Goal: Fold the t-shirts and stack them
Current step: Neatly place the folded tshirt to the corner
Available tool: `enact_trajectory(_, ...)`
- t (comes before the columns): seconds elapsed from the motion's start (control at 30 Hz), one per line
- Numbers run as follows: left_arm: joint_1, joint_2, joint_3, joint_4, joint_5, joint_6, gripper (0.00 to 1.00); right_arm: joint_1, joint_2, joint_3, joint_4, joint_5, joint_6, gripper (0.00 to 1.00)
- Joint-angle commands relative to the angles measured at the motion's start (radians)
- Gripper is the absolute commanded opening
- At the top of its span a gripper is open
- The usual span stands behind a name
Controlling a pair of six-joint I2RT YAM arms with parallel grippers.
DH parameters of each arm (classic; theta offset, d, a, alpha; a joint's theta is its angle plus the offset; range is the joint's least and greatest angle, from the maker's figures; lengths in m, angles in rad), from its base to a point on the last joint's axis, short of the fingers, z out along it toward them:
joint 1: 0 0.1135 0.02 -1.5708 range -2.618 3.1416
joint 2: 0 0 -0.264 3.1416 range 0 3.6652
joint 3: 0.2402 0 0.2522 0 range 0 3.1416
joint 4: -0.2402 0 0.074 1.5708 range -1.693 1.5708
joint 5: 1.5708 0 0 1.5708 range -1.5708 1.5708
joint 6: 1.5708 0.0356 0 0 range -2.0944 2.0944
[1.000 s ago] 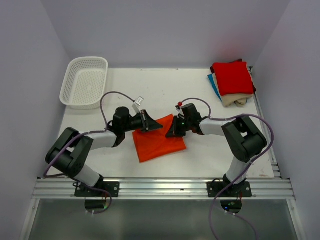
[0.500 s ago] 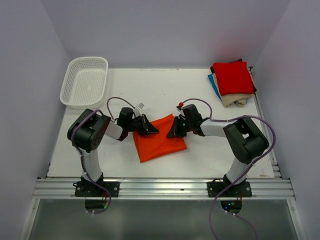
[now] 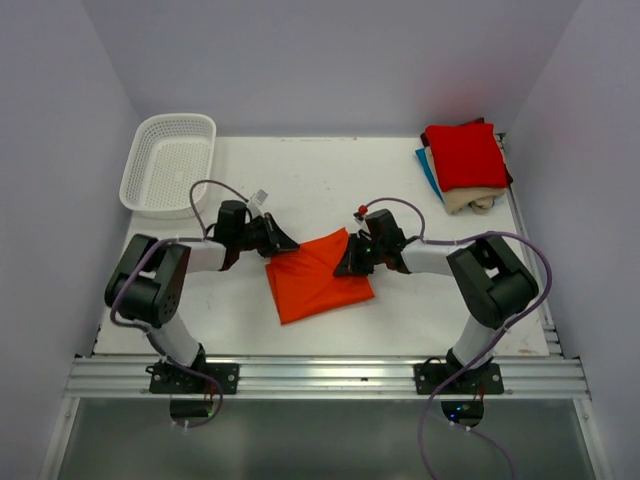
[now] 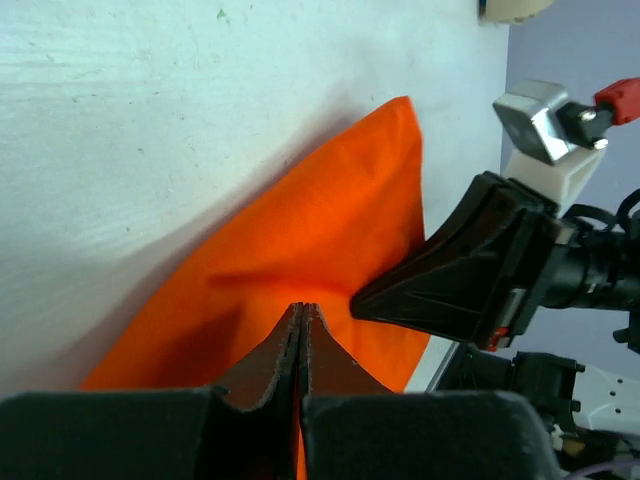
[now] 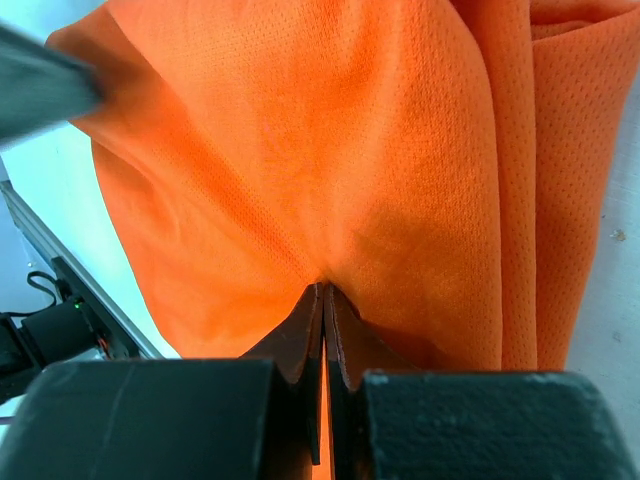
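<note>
The bright orange t-shirt (image 3: 318,285) lies folded in a rough square on the white table between my two arms. My left gripper (image 3: 290,245) is at its upper left edge, jaws closed and empty with the tips just above the cloth (image 4: 330,210); its tips show in the left wrist view (image 4: 302,308). My right gripper (image 3: 343,265) is at the shirt's upper right edge, shut on a pucker of orange cloth (image 5: 300,150); its tips show in the right wrist view (image 5: 323,288). The right gripper's black fingers (image 4: 450,275) also show in the left wrist view.
A stack of folded shirts sits at the back right: red (image 3: 465,155) on top, blue (image 3: 428,170) and beige (image 3: 470,200) under it. A white mesh basket (image 3: 180,118) stands at the back left. A metal rail (image 3: 330,375) runs along the near edge.
My left gripper has drawn back to the left, toward the shirt's upper left edge, and its arm has swung. The right gripper has stayed in place on the shirt.
</note>
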Motion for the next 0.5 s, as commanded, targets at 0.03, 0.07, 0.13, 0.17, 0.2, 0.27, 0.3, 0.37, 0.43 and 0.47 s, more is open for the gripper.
enact_trajectory(0.03,0.003,-0.283,0.069,-0.447,-0.194,0.163,0.06,-0.004,0.005,-0.036,-0.079,0.08,-0.047,0.0)
enact_trajectory(0.07,0.001,-0.314,0.059,-0.58,-0.243,0.174,0.14,-0.004,0.004,-0.034,-0.076,0.077,-0.047,0.0)
enact_trajectory(0.13,0.001,-0.413,-0.007,-0.667,-0.294,0.187,0.39,-0.004,0.004,-0.034,-0.066,0.075,-0.045,0.0)
enact_trajectory(0.17,0.003,-0.449,-0.036,-0.722,-0.332,0.181,0.6,-0.004,0.005,-0.03,-0.066,0.072,-0.042,0.0)
enact_trajectory(0.2,0.003,-0.482,-0.094,-0.742,-0.344,0.173,0.7,-0.004,0.005,-0.028,-0.065,0.072,-0.042,0.0)
enact_trajectory(0.27,-0.002,-0.585,-0.154,-0.776,-0.354,0.147,0.97,-0.004,0.004,-0.025,-0.065,0.073,-0.044,0.0)
enact_trajectory(0.3,-0.004,-0.619,-0.182,-0.782,-0.354,0.138,1.0,-0.003,0.002,-0.024,-0.065,0.072,-0.045,0.0)
enact_trajectory(0.37,-0.007,-0.711,-0.257,-0.772,-0.341,0.109,1.0,-0.004,0.004,-0.022,-0.06,0.067,-0.047,0.0)
enact_trajectory(0.43,-0.01,-0.777,-0.318,-0.753,-0.328,0.078,1.0,-0.003,0.005,-0.022,-0.059,0.066,-0.047,0.0)
enact_trajectory(0.47,-0.011,-0.792,-0.337,-0.729,-0.312,0.064,1.0,-0.004,0.004,-0.021,-0.059,0.066,-0.047,0.0)
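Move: Under and around the shut left fingers lies the folded t-shirt, its middle some 7 cm back, 5 cm right and 3 cm below them; its near-left corner is about 17 cm back and 3 cm left. The white basket stands roughly 19 cm ahead and 32 cm left, the stacked shirts about as far ahead but 40 cm right. From the right hand, the t-shirt's middle is about 5 cm left, 1 cm back and 1 cm below. Rising about 6 cm off the t-shirt's far edge, the left hand then swings back some 12 cm and left 8 cm around its left side, sinking again towards the near-left corner. The fingers spread from shut to fully open and tip some 20 degrees more steeply down. The right hand stays put, its shut fingertips still pressed on the cloth. ##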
